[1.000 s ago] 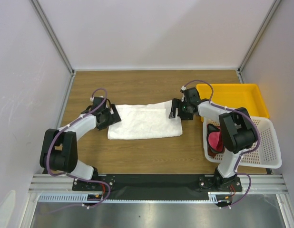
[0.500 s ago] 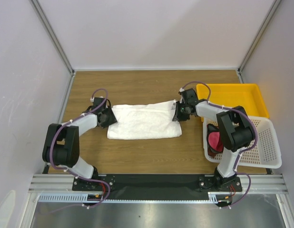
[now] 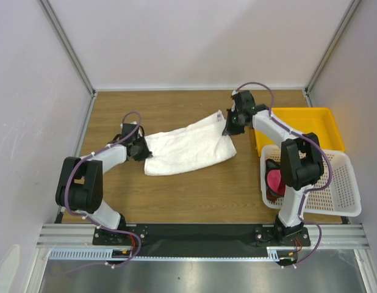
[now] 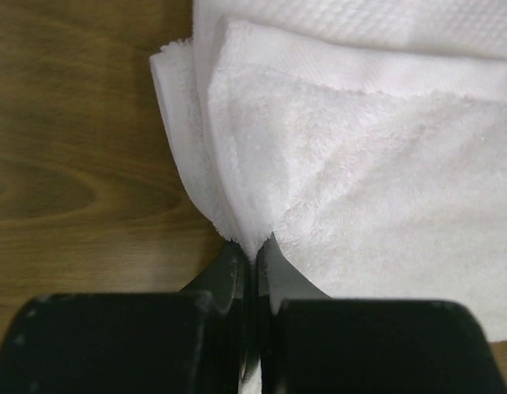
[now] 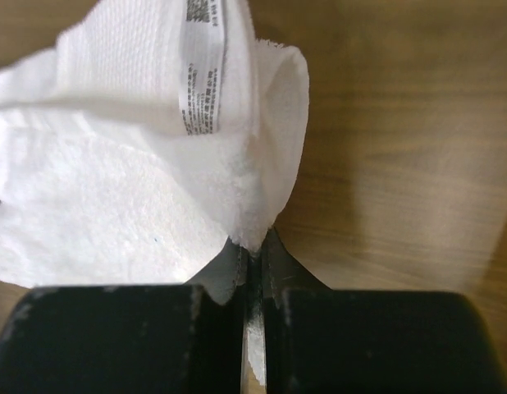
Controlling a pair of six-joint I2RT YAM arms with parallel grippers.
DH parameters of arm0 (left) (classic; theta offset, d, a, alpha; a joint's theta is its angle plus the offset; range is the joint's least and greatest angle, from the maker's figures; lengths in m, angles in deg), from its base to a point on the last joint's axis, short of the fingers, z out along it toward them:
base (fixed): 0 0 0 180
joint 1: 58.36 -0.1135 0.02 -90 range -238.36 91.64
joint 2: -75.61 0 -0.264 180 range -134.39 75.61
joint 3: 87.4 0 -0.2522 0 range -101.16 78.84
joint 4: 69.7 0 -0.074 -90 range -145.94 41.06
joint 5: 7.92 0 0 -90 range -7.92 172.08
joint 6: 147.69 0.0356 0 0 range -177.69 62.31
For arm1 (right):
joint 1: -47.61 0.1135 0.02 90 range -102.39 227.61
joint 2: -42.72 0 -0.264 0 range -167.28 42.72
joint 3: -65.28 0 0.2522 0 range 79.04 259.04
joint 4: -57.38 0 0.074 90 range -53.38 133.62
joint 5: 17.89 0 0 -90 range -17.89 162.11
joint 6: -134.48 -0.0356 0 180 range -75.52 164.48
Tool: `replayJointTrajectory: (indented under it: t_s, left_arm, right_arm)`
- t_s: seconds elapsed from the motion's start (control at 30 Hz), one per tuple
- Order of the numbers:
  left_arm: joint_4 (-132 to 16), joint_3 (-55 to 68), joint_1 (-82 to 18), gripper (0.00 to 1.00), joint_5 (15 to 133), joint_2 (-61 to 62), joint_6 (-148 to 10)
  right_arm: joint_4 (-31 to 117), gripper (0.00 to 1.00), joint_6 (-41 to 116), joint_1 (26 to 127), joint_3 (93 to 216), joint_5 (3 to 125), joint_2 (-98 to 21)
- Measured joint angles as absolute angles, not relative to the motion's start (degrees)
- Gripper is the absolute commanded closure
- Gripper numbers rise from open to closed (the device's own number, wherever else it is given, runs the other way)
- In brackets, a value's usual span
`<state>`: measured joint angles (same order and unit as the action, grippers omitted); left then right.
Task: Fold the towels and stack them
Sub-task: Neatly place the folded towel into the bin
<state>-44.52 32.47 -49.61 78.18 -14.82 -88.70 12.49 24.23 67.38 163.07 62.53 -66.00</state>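
A folded white towel (image 3: 185,148) lies slanted across the middle of the wooden table. My left gripper (image 3: 142,149) is shut on its left corner, and the left wrist view shows white terry cloth (image 4: 360,172) pinched between the jaws (image 4: 255,250). My right gripper (image 3: 228,127) is shut on the far right corner and holds it up. In the right wrist view the printed tag (image 5: 204,66) hangs on the towel (image 5: 114,205) above the shut gripper (image 5: 252,246). A magenta-pink towel (image 3: 275,180) and a reddish-brown one (image 3: 271,166) lie in the basket.
A white perforated basket (image 3: 341,189) stands at the right near edge. A yellow tray (image 3: 304,125) sits behind it, close to my right arm. Grey walls enclose the table on the left, back and right.
Both grippers have shut on the white towel's ends. The right gripper has carried its corner up and toward the back, so the towel now lies slanted; the left gripper shifted slightly right.
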Motion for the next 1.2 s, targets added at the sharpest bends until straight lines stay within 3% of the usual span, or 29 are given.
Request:
replayJointTrajectory:
  t_s: [0.17,0.4,0.9,1.2]
  left_arm:
    - [-45.61,27.70,-45.72,1.00,77.96,-15.06,-88.78]
    - [-46.03,10.39,-37.22,1.00,81.92,-23.47,-88.89]
    - [-49.88,-31.68,-19.07,1.00,77.52,-52.63,-98.99]
    - [-52.04,-46.68,-17.52,1.00,77.61,-63.69,-105.88]
  right_arm:
    - [7.81,1.00,27.03,63.79,172.44,62.66,-66.27]
    - [2.61,1.00,31.44,55.46,177.16,65.48,-66.27]
    - [-0.76,1.00,39.55,22.55,182.96,65.22,-62.03]
    - [4.07,1.00,49.87,23.16,183.94,77.46,-63.93]
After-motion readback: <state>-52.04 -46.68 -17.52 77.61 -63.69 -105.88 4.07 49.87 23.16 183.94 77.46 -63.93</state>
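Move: To the right hand's right, some 33 cm away and about level in reach, lies the yellow bin that the pinched towel is bound for, about 5 cm lower than that hand. The white basket stands about 36 cm right of the right hand and 21 cm nearer the base, with the red pouch inside it about 22 cm right and 21 cm back. From the left hand the yellow bin is about 67 cm right and 10 cm ahead, at nearly the same height. Carrying the folded towel stretched between them by its pinched ends, both hands first lift and reach forward, then sweep fast to the right over the yellow bin, some 40 cm each, easing off at the end. The left also goes about 16 cm forward and 16 cm up, the right rises some 13 cm; both wrists turn clockwise and tip their fingers up, keeping their grip. ##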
